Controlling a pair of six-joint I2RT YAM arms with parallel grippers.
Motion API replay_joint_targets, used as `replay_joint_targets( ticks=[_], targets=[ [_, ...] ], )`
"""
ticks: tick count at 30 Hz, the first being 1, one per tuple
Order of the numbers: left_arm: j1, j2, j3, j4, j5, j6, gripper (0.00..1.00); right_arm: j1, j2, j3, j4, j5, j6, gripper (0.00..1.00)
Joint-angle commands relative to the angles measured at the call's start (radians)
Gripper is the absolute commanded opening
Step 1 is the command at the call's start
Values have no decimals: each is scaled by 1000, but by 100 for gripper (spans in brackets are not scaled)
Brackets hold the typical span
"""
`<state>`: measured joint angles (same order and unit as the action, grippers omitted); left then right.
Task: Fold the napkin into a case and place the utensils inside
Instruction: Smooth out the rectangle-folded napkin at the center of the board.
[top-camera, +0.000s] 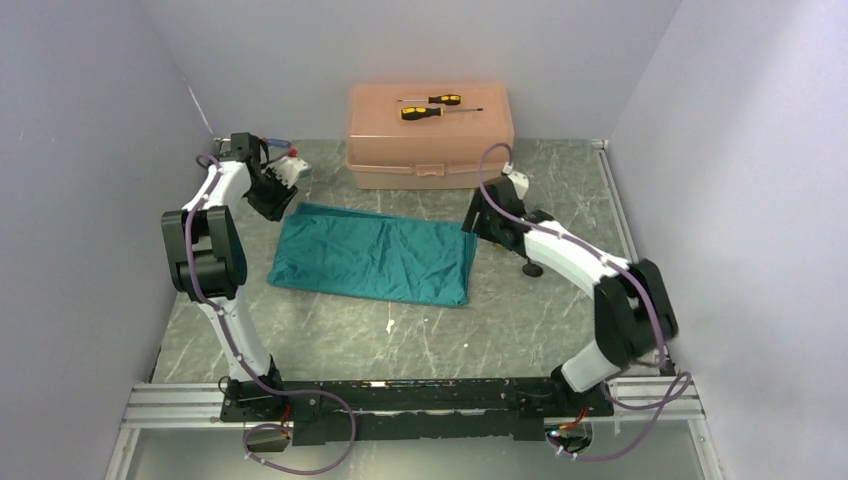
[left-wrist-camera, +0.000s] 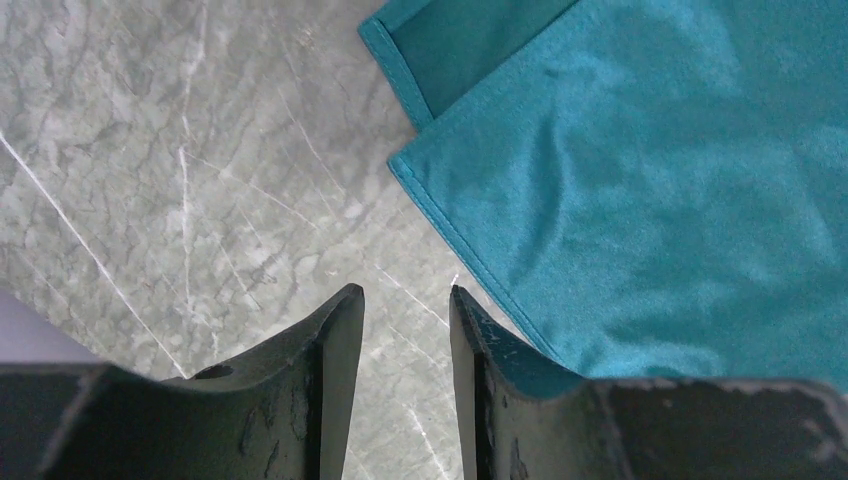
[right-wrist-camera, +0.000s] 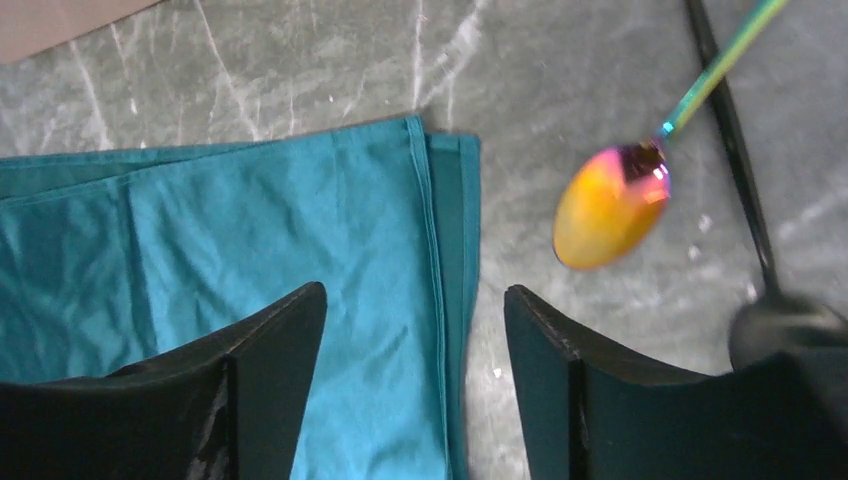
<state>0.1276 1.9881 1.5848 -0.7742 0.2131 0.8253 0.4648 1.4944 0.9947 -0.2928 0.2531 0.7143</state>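
Observation:
The teal napkin (top-camera: 370, 255) lies folded into a wide flat rectangle, two layers showing at its edges. My left gripper (top-camera: 278, 203) hangs by its far left corner; in the left wrist view the gripper (left-wrist-camera: 405, 295) is open over bare table, the napkin (left-wrist-camera: 650, 180) just to its right. My right gripper (top-camera: 472, 225) is open, and its jaws (right-wrist-camera: 415, 290) straddle the napkin's right edge (right-wrist-camera: 440, 250) without holding it. To the right lie the utensils: a spoon with a shiny gold-pink bowl (right-wrist-camera: 610, 205) and green handle, and a black spoon (right-wrist-camera: 775, 320), its bowl partly hidden.
A peach plastic box (top-camera: 430, 140) stands at the back with two yellow-and-black screwdrivers (top-camera: 430, 106) on its lid. A small red-topped tool (top-camera: 292, 156) lies behind the left gripper. Grey walls close in the left, right and back sides.

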Motion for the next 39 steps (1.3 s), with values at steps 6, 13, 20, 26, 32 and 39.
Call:
replay_joint_targets(
  ticks=[6, 13, 20, 26, 32, 39],
  targets=[
    [1, 62, 119, -49, 17, -54, 42, -28, 294, 217, 57, -51, -159, 58],
    [0, 38, 95, -37, 4, -43, 42, -54, 367, 240, 87, -83, -169, 49],
    [1, 49, 88, -29, -43, -45, 41, -61, 387, 227, 124, -143, -148, 41],
    [1, 36, 67, -15, -48, -41, 41, -60, 411, 236, 128, -160, -137, 38],
    [3, 29, 57, -6, -59, -34, 41, -61, 425, 233, 123, -151, -127, 30],
    [3, 26, 55, -4, -64, -34, 41, -61, 404, 218, 121, -131, -131, 13]
  ],
)
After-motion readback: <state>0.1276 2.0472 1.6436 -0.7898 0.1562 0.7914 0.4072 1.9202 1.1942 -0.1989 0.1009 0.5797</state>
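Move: The napkin's upper-layer right hem, just short of its far corner, lies about 6 cm ahead of the open right hand, 2 cm to its left and 10 cm below. At that same level, the black ladle's middle is roughly 3 cm ahead and 11 cm to the right; the shiny orange spoon's middle is about 7 cm ahead and 10 cm right. From the left hand, the hem spot is some 42 cm right, 2 cm back and 6 cm below. Ending with its fingertips nearly shut on the napkin's upper right hem by the far corner, seeming to pinch the cloth, the right hand dips about 9 cm and reaches some 5 cm forward, drifting slightly left. Most of the travel comes early, then it eases down as the fingers keep narrowing. The wrist tips roughly 10 degrees steeper and turns slightly counter-clockwise. ##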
